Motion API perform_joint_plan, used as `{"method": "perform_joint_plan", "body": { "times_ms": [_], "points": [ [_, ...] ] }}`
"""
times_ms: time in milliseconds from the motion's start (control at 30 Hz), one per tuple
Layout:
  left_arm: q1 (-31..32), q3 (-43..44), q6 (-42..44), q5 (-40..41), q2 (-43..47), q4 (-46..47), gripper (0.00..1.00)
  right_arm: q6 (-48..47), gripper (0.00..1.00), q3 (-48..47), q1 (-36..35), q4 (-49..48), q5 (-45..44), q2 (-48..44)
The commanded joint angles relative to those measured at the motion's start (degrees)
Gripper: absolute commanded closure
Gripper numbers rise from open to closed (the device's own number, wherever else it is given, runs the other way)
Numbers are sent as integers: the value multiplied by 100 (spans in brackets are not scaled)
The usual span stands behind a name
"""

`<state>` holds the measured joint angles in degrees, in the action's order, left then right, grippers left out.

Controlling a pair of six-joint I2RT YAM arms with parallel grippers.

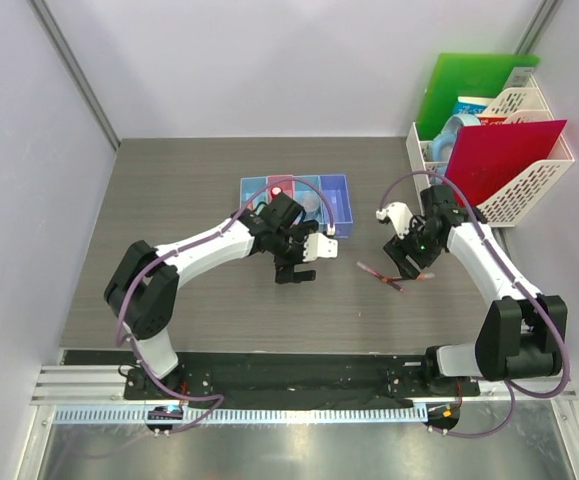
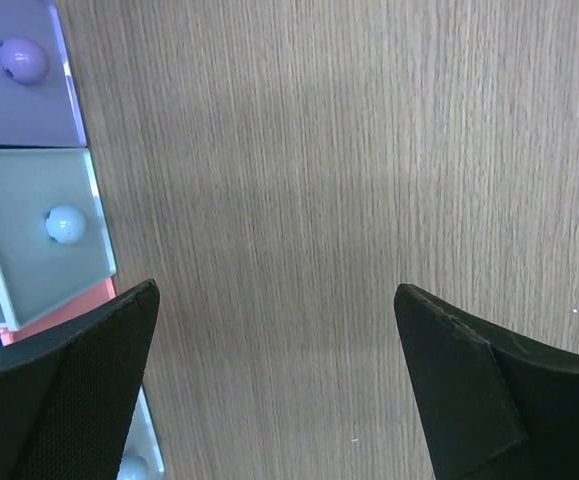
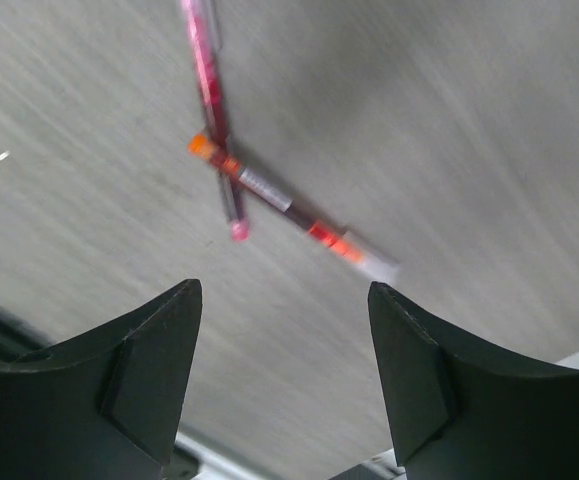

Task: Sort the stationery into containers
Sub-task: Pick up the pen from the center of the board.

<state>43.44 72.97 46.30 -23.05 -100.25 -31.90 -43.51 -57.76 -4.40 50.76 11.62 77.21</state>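
Observation:
The four joined bins [image 1: 341, 205] stand at the table's middle back; a greyish clear roll [image 1: 312, 200] lies in the third one. In the left wrist view the purple [image 2: 29, 110] and light blue [image 2: 39, 270] bins lie along the left edge. My left gripper [image 1: 294, 272] [image 2: 274, 295] is open and empty over bare table, just in front of the bins. Two thin dark-red pens [image 1: 381, 277] lie crossed on the table; the right wrist view shows them [image 3: 219, 140] ahead of the fingers. My right gripper [image 1: 407, 263] [image 3: 284, 290] is open and empty just above them. The other small items are hidden.
A white mesh file rack [image 1: 534, 185] stands at the back right with a red folder [image 1: 504, 160], a green folder [image 1: 469, 90] and a blue tape roll [image 1: 459, 125]. Grey walls close the table at left, back and right.

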Motion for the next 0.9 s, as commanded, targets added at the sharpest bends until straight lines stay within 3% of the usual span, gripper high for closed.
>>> {"method": "perform_joint_plan", "body": {
  "times_ms": [0,100,267,867],
  "points": [
    [103,68,-113,-33,-30,254,0,414,27,-34,361,706,604,170],
    [112,60,-165,-42,-4,255,0,-208,27,141,370,927,606,-11],
    [112,-63,-183,-51,102,281,0,-992,26,572,370,373,69,-382],
    [121,-380,-455,362,690,149,0,-1661,28,54,695,-743,174,1656]
  ]
}}
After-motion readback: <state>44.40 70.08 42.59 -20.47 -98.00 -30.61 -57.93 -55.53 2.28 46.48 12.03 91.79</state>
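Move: Lying nearly straight below the open right hand, some 9 cm down, is the orange-tipped pen, its middle about 1 cm ahead and 1 cm to the left. The pink pen crosses under its left end, its middle about 8 cm left of the hand and 1 cm ahead; the drawer box stands some 28 cm left and 18 cm ahead. From the left hand the orange-tipped pen lies about 26 cm right, 3 cm back and 8 cm below. Sinking about 7 cm in all towards the orange-tipped pen, the right hand first swings back some 4.5 cm, then comes forward again by as much while easing about 3.5 cm to its right, over the pen's clear-capped half. The steepest drop comes last; the fingers tip some 10 degrees nearer to straight down and stay open, still above the pen. ##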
